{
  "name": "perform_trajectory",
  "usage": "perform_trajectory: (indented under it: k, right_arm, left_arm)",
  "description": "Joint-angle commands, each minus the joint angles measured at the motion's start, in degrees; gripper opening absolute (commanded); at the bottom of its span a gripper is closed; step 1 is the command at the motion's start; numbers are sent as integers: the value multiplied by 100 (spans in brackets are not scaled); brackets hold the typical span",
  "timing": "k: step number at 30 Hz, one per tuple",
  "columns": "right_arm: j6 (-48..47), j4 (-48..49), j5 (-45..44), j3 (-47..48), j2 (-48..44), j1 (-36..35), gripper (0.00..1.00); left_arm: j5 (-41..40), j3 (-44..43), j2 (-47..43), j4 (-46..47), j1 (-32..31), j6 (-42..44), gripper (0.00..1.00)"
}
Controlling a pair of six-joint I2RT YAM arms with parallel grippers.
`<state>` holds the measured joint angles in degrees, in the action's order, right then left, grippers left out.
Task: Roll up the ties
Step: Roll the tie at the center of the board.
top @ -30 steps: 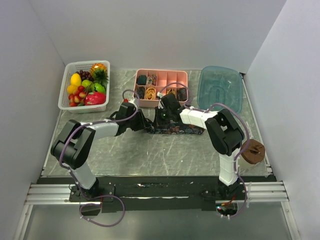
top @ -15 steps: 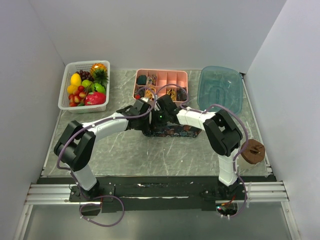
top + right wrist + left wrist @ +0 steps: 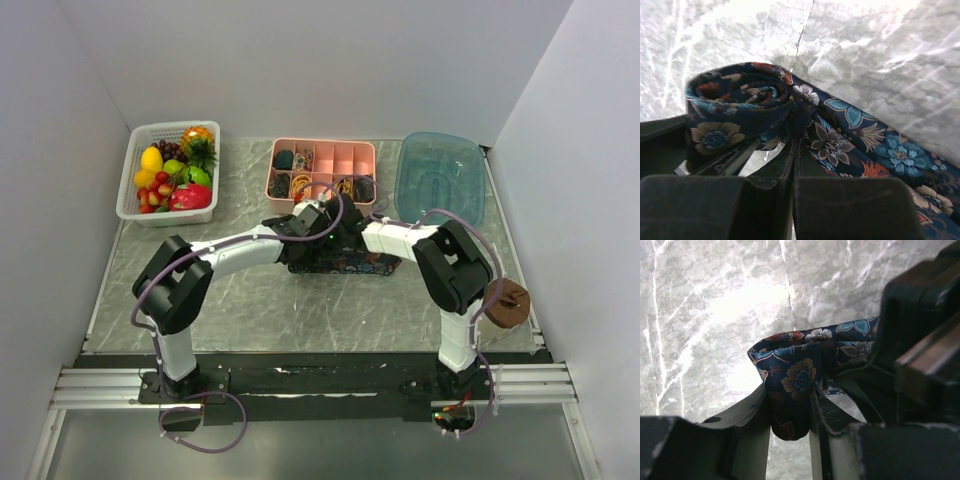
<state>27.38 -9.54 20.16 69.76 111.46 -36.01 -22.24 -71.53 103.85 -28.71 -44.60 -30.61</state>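
Note:
A dark navy tie [image 3: 352, 264] with blue, tan and red flowers lies across the middle of the table, its left end wound into a roll. Both grippers meet at that roll. In the left wrist view my left gripper [image 3: 790, 407] is shut on the rolled end of the tie [image 3: 799, 376], which bulges between its two fingers. In the right wrist view my right gripper [image 3: 796, 134] is shut, its tips pinching the tie [image 3: 737, 100] where the roll meets the flat strip running off to the right. From above, the left gripper [image 3: 316, 224] and right gripper [image 3: 339, 230] nearly touch.
Just behind the grippers stands a pink compartment tray [image 3: 322, 148] holding dark rolls and yellow-orange bands. A white basket [image 3: 131, 178] of fruit sits at the back left. A blue-green tub [image 3: 441, 205] is at the back right. A brown roll [image 3: 506, 303] lies by the right arm.
My left arm has swung right, its gripper turning at the rolled end beside the right gripper. The flat stretch of tie is shorter. The right gripper shifted slightly toward the front.

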Motion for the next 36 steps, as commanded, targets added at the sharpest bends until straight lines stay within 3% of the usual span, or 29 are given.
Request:
perform_trajectory:
  k: [1, 10, 14, 20, 29, 36]
  right_arm:
    - [101, 575, 215, -216, -748, 190, 0]
    - [312, 893, 480, -665, -1039, 410, 0]
    - [312, 884, 497, -788, -1021, 507, 0]
    - [339, 928, 532, -1025, -1100, 735, 0]
    - [470, 1209, 708, -1333, -1161, 982, 0]
    - [523, 1341, 840, -1465, -1258, 1122, 0]
  left_arm:
    - [-333, -291, 223, -196, -233, 73, 11]
    - [-720, -695, 609, -495, -497, 38, 16]
    - [-913, -845, 759, -609, -594, -6, 34]
    - [-1028, -995, 804, -645, -699, -76, 46]
    - [-940, -758, 373, -223, -752, -94, 55]
    - [-861, -433, -49, 234, -752, -191, 56]
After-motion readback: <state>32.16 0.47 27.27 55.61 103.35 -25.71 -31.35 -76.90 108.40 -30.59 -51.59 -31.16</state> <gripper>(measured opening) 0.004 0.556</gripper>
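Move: The roll is already pinched in my left fingers. The flat, unrolled part of the tie that I take it towards has its middle about 12 cm to my left hand's right, level front to back and 2 cm lower. From my closed right fingers that middle lies some 8 cm right, 1 cm back and 1 cm below; the roll is about 4 cm left. The pink box is centred roughly 17 cm straight ahead of my right hand. I hop my right hand, fingers kept shut, up about 3 cm from the seam beside the roll, then carry it some 6 cm right and back down low over the flat tie. My left hand follows about 3 cm to the right along the tie with the roll, tilting its left side up a little further, then stops and loosens its fingers around the roll. ##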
